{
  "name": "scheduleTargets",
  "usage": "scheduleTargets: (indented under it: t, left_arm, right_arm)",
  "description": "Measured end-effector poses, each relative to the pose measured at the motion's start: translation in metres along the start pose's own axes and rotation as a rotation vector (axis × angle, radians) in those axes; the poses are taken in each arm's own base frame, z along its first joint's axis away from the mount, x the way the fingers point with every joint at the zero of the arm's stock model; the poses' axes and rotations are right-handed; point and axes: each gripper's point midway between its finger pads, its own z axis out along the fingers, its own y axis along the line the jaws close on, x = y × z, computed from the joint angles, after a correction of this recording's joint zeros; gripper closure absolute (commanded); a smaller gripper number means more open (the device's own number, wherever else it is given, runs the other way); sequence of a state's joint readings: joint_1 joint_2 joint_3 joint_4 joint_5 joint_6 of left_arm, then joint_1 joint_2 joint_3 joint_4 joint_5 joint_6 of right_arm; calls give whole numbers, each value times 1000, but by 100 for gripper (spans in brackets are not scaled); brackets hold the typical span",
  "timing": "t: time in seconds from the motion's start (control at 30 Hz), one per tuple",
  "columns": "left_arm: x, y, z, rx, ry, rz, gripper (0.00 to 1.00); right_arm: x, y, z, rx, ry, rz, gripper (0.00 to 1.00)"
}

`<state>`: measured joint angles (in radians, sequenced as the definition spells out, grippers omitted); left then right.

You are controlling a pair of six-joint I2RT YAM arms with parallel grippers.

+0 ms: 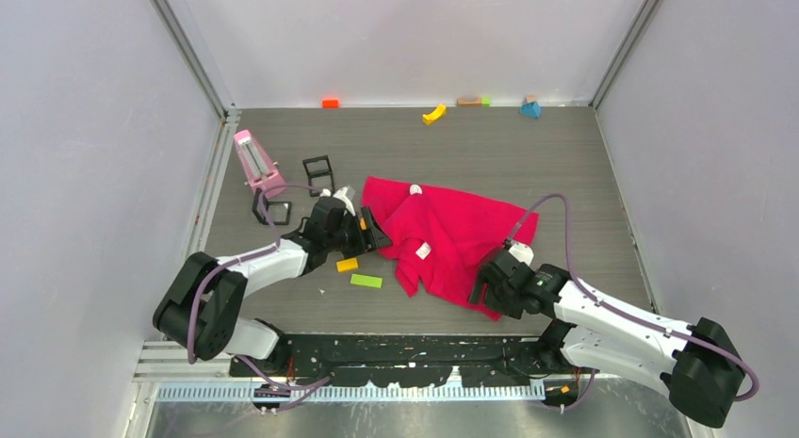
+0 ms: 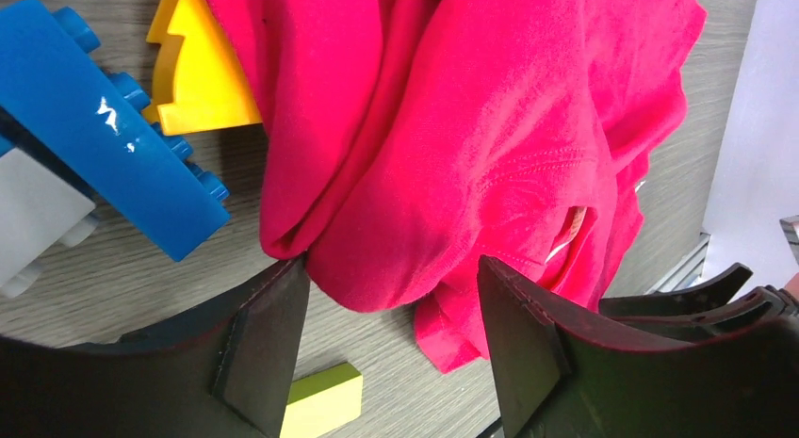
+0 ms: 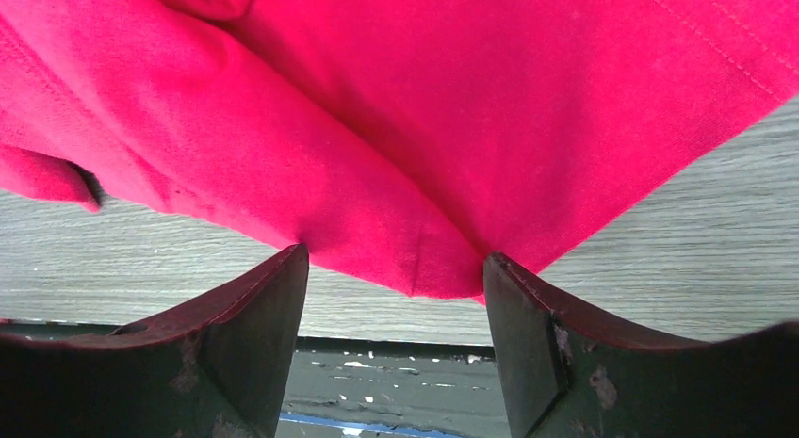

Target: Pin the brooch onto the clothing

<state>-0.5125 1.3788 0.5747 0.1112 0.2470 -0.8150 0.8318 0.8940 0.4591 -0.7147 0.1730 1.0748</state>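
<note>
The clothing (image 1: pixel 452 233) is a crimson-red T-shirt lying crumpled in the middle of the table, with a small white label (image 1: pixel 423 251) showing. My left gripper (image 1: pixel 369 233) is at its left edge. In the left wrist view that gripper (image 2: pixel 391 268) is open, with a rounded fold of the shirt (image 2: pixel 452 174) at its fingertips. My right gripper (image 1: pixel 485 287) is at the shirt's near right corner. It is open too (image 3: pixel 396 259), and the corner of the fabric (image 3: pixel 443 268) hangs between its tips. The brooch is out of view.
A lime-green block (image 1: pixel 366 281) and an orange block (image 1: pixel 347 264) lie beside the left gripper. A blue brick (image 2: pixel 113 127) and a yellow piece (image 2: pixel 203 75) sit against the shirt. Black frames (image 1: pixel 318 170) and a pink object (image 1: pixel 256 160) stand back left. The table's near edge (image 3: pixel 396 348) runs under the right gripper.
</note>
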Motion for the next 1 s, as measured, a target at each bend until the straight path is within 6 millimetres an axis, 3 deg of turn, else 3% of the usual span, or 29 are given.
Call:
scheduleTargets:
  t: [0.13, 0.43, 0.53, 0.6, 0.7, 0.87, 1.0]
  left_arm:
    - [2, -1, 5, 15, 11, -21, 42]
    - [3, -2, 10, 26, 18, -37, 83]
    - [2, -3, 10, 28, 16, -37, 95]
    - [1, -5, 8, 32, 9, -34, 100]
    - [-5, -9, 0, 30, -11, -10, 100]
    - [-39, -31, -23, 5, -84, 89, 100]
    - [-87, -60, -51, -37, -193, 203, 100]
  right_arm:
    - [2, -5, 3, 17, -1, 4, 39]
    - [2, -6, 7, 29, -5, 11, 69]
    - [1, -5, 8, 23, -11, 14, 86]
    - [0, -4, 9, 19, -15, 12, 96]
    - [-2, -4, 10, 16, -32, 13, 99]
    - [-22, -1, 4, 24, -109, -17, 99]
    - [-80, 17, -20, 31, -241, -9, 99]
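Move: The clothing's crumpled left edge lies practically between the left fingertips, about 1 cm to the right and 1 cm below. From that hand, the blue block is some 5 cm left and 2 cm ahead, the light green block 8 cm back and 3 cm left, the white square on the cloth 9 cm right and 2 cm back. The right hand straddles the near hem, about 1 cm below and 1 cm back; the white square is roughly 11 cm ahead and 12 cm left. Both hands pinch the clothing, the left at its crumpled left edge and the right at its near hem, closing fully after barely dipping. Then both lift: the left goes up about 11 cm and somewhat forward, its fingers tipping up some 15 degrees, while the right draws its hem forward about 7 cm and up 5 cm, away from the near table edge. ##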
